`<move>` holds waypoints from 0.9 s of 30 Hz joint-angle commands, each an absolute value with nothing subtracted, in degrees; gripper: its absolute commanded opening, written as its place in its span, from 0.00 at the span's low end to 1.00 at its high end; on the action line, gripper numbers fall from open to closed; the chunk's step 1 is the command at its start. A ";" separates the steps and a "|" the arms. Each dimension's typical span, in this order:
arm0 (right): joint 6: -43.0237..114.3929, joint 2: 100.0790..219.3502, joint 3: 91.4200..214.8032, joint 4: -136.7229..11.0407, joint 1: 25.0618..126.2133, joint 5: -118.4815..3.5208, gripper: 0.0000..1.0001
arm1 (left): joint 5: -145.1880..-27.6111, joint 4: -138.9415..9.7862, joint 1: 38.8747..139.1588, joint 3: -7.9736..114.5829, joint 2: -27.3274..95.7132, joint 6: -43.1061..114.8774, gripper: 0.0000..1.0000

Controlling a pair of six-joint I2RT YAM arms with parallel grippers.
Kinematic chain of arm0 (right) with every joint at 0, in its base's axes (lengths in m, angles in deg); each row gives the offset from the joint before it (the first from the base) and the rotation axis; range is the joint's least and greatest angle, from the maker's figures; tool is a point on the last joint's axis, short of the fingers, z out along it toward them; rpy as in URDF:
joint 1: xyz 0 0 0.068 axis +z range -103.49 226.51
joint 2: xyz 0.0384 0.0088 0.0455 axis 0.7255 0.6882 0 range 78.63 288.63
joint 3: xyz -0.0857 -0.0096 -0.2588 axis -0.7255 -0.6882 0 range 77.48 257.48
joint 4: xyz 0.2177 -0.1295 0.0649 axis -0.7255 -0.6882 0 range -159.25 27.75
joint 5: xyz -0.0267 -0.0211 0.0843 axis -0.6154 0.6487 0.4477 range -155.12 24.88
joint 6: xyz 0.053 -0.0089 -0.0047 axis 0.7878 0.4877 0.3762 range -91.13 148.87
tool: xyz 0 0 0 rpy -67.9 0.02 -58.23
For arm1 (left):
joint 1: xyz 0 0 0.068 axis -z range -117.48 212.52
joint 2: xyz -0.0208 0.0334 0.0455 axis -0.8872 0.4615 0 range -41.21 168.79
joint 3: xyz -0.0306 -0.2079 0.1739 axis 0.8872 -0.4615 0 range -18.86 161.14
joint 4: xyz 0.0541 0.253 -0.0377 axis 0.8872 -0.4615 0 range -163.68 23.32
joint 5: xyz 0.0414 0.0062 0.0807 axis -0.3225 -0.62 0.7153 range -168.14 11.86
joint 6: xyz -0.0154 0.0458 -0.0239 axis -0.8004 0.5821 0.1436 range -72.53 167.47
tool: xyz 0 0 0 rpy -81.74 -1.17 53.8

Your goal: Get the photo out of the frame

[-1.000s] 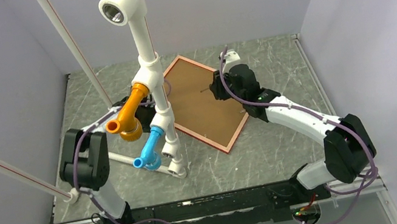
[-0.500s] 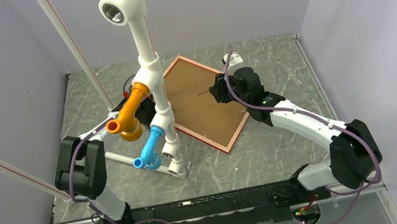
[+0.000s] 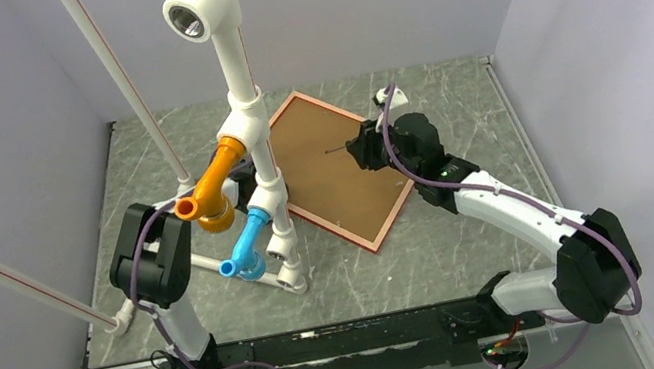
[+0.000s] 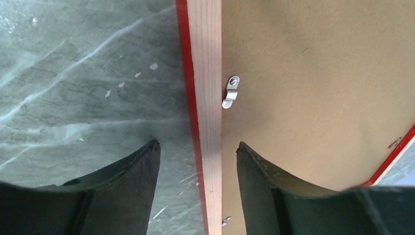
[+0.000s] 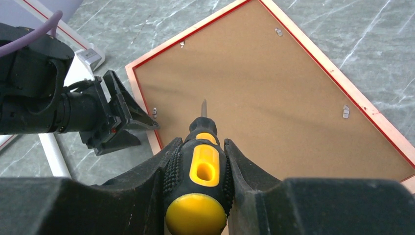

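The red frame (image 3: 331, 229) lies face down on the marble table with its brown backing board (image 3: 325, 165) up. The photo is hidden beneath the board. My left gripper (image 4: 198, 143) is open and straddles the frame's left rail (image 4: 205, 122), next to a metal clip (image 4: 230, 92). It also shows in the right wrist view (image 5: 147, 133); in the top view the pipe stand mostly hides it. My right gripper (image 5: 203, 142) is shut on a yellow-and-black screwdriver (image 5: 203, 164), whose tip is over the board (image 5: 264, 93). In the top view the right gripper (image 3: 363, 151) is above the frame's right part.
A tall white pipe stand (image 3: 255, 156) with an orange elbow (image 3: 212, 189) and a blue elbow (image 3: 247, 244) stands just left of the frame. More clips (image 5: 346, 111) sit along the frame's rails. Thin white rods (image 3: 122, 78) lean at the left; walls enclose the table.
My left arm's elbow has swung inward and back towards the frame. My right wrist has shifted a little to the right, still holding the screwdriver over the board.
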State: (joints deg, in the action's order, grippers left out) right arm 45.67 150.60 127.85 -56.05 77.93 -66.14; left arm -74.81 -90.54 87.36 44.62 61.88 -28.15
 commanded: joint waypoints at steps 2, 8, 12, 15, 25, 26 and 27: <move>46.17 148.61 127.84 -51.88 77.80 -66.16 0.00 | -71.03 -94.94 88.57 47.24 63.91 -31.72 0.57; 46.45 149.43 127.92 -51.62 77.76 -65.53 0.00 | -68.50 -97.78 89.22 49.22 65.13 -27.77 0.33; 46.25 150.17 127.99 -51.74 77.79 -66.11 0.00 | -68.13 -96.83 89.14 49.49 65.75 -19.48 0.18; 46.91 151.33 128.33 -51.24 77.78 -65.39 0.00 | -68.21 -97.84 89.10 51.43 66.99 -9.65 0.13; 48.93 159.84 133.28 -49.88 77.74 -62.11 0.00 | -81.24 -92.30 85.90 49.13 66.74 13.15 0.00; 48.87 160.92 133.88 -49.76 77.76 -62.17 0.00 | -81.41 -91.87 85.82 48.99 66.53 14.55 0.00; 48.79 161.76 134.38 -49.62 77.77 -62.11 0.00 | -81.94 -91.03 85.73 48.60 66.28 15.93 0.00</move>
State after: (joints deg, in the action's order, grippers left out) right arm 47.63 159.67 129.79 -54.32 77.93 -63.45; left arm -78.48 -91.11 85.22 50.50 65.66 0.02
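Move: The left fingers stand astride the frame's lower-left bar, its middle only about 1 cm ahead and level sideways. The nearest metal clip is some 4 cm ahead and 2 cm left of that hand, about 1 cm lower. The right hand, holding the screwdriver, has the middle of the brown backboard about 5 cm ahead, 4 cm left and 19 cm below; that same clip is about 4 cm ahead and 18 cm left. Closing on the frame's bar, the left fingers pinch it, then turn clockwise some 25 degrees while easing less than 2 cm forward, keeping hold. The right hand first waits with the screwdriver still gripped, then sinks about 4 cm towards the backboard, also going 2 cm left and a little forward; no touch by the tip is seen. ##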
